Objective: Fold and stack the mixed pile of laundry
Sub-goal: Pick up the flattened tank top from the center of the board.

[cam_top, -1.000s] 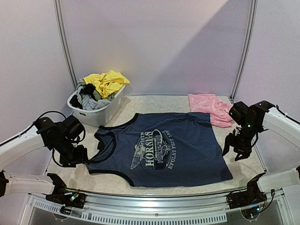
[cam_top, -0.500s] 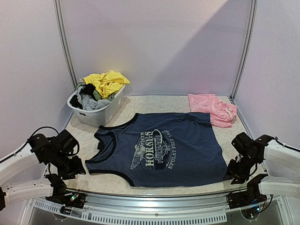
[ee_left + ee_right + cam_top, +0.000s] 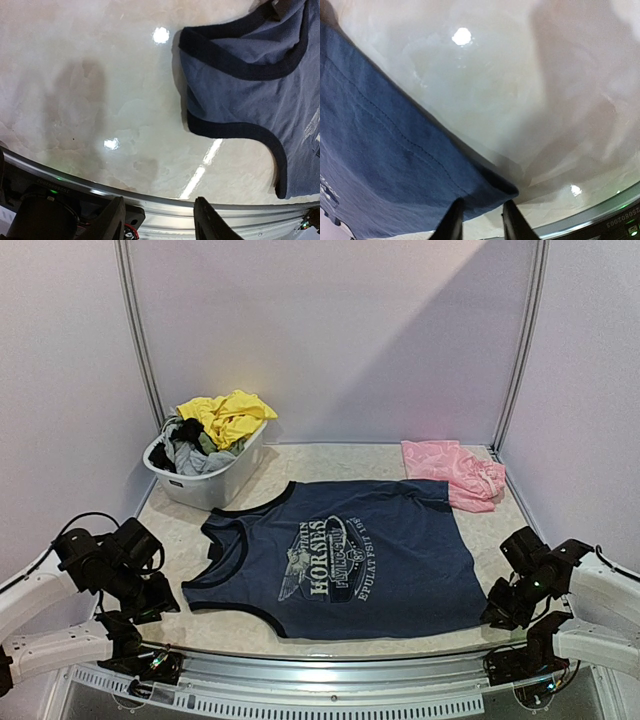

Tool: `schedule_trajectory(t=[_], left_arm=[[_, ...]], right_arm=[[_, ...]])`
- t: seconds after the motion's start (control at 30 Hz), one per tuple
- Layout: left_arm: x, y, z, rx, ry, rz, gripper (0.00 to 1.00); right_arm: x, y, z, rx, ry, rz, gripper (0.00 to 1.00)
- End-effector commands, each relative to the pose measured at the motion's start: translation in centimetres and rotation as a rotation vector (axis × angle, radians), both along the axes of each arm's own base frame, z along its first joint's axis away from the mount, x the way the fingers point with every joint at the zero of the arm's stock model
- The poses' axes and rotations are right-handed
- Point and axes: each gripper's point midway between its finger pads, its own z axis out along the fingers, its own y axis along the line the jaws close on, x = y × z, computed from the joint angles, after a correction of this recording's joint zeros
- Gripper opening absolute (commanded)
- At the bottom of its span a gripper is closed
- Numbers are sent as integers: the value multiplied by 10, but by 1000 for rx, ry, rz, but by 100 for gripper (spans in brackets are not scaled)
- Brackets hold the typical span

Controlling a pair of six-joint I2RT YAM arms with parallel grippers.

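The navy tank top (image 3: 340, 560) with white lettering lies spread flat in the middle of the table. My left gripper (image 3: 158, 602) hovers low beside its near left strap (image 3: 235, 130), open and empty (image 3: 160, 220), with the strap apart from the fingers. My right gripper (image 3: 497, 612) sits at the top's near right hem corner (image 3: 490, 187). Its jaws (image 3: 482, 222) stand narrowly open astride that corner, and cloth reaches into the gap. A pale pink piece (image 3: 450, 470) lies at the back right. Yellow (image 3: 232, 415) and grey (image 3: 190, 455) pieces fill the tub.
The white plastic tub (image 3: 205, 485) stands at the back left. The metal rail of the table's near edge (image 3: 165, 205) runs just under my left fingers. Side walls close in left and right.
Both arms have dropped toward the near edge. The right gripper came down to the tank top's near right corner and narrowed. The left gripper came down slightly and narrowed too.
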Motion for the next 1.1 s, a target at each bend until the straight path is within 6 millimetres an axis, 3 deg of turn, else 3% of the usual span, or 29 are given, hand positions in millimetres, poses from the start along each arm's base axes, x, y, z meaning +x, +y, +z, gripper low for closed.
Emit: schedule_trajectory(t=[0.0,0.17,0.27,0.37,0.53,0.63,0.8,1.07], left_arm=[[5,-16,9,-36,-4,-78,48],[17,-52,17,-68,-45,-274,48],[19,-84,18,-82,-51,-402,48],[22,-133,21,-127,-85,-543,49],[7,-204,7,-148,-37,-790,48],[-5,-237,1,-95,-42,-971,48],[-10,-255,4,104,-116,-1325,49],[-7,-229,-4,315,-78,-1642,52]], right_arm=[[3,-6,-3,-29,-19,-28,20],[6,-4,0,-19,-30,-9,0],[10,-3,6,-23,-41,10,0],[14,-3,14,-33,-52,28,0],[13,-4,18,-45,-47,46,0],[12,-6,20,-51,-50,45,0],[11,-7,25,-54,-54,42,0],[16,-6,30,-47,-77,31,0]])
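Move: The left hand is bound for the tank top's near side edge at the armhole corner, about 25 cm to its right, 2 cm back and 6 cm below. The shoulder strap lies 5 cm right and 5 ahead of that hand, the printed logo some 31 right and 15 ahead. The right hand already straddles the near hem corner, roughly 1 cm left and 1 below; the pink cloth is about 36 ahead and 2 left. Pinching the near hem corner of the tank top, the right fingers close fully, and that hand then lifts about 2 cm while easing 1 cm forward. Meanwhile the left hand sweeps quickly some 26 cm to the right, nearly level, to above the armhole corner of the near edge, turning about 80 degrees clockwise with its fingers still half open and touching nothing. ##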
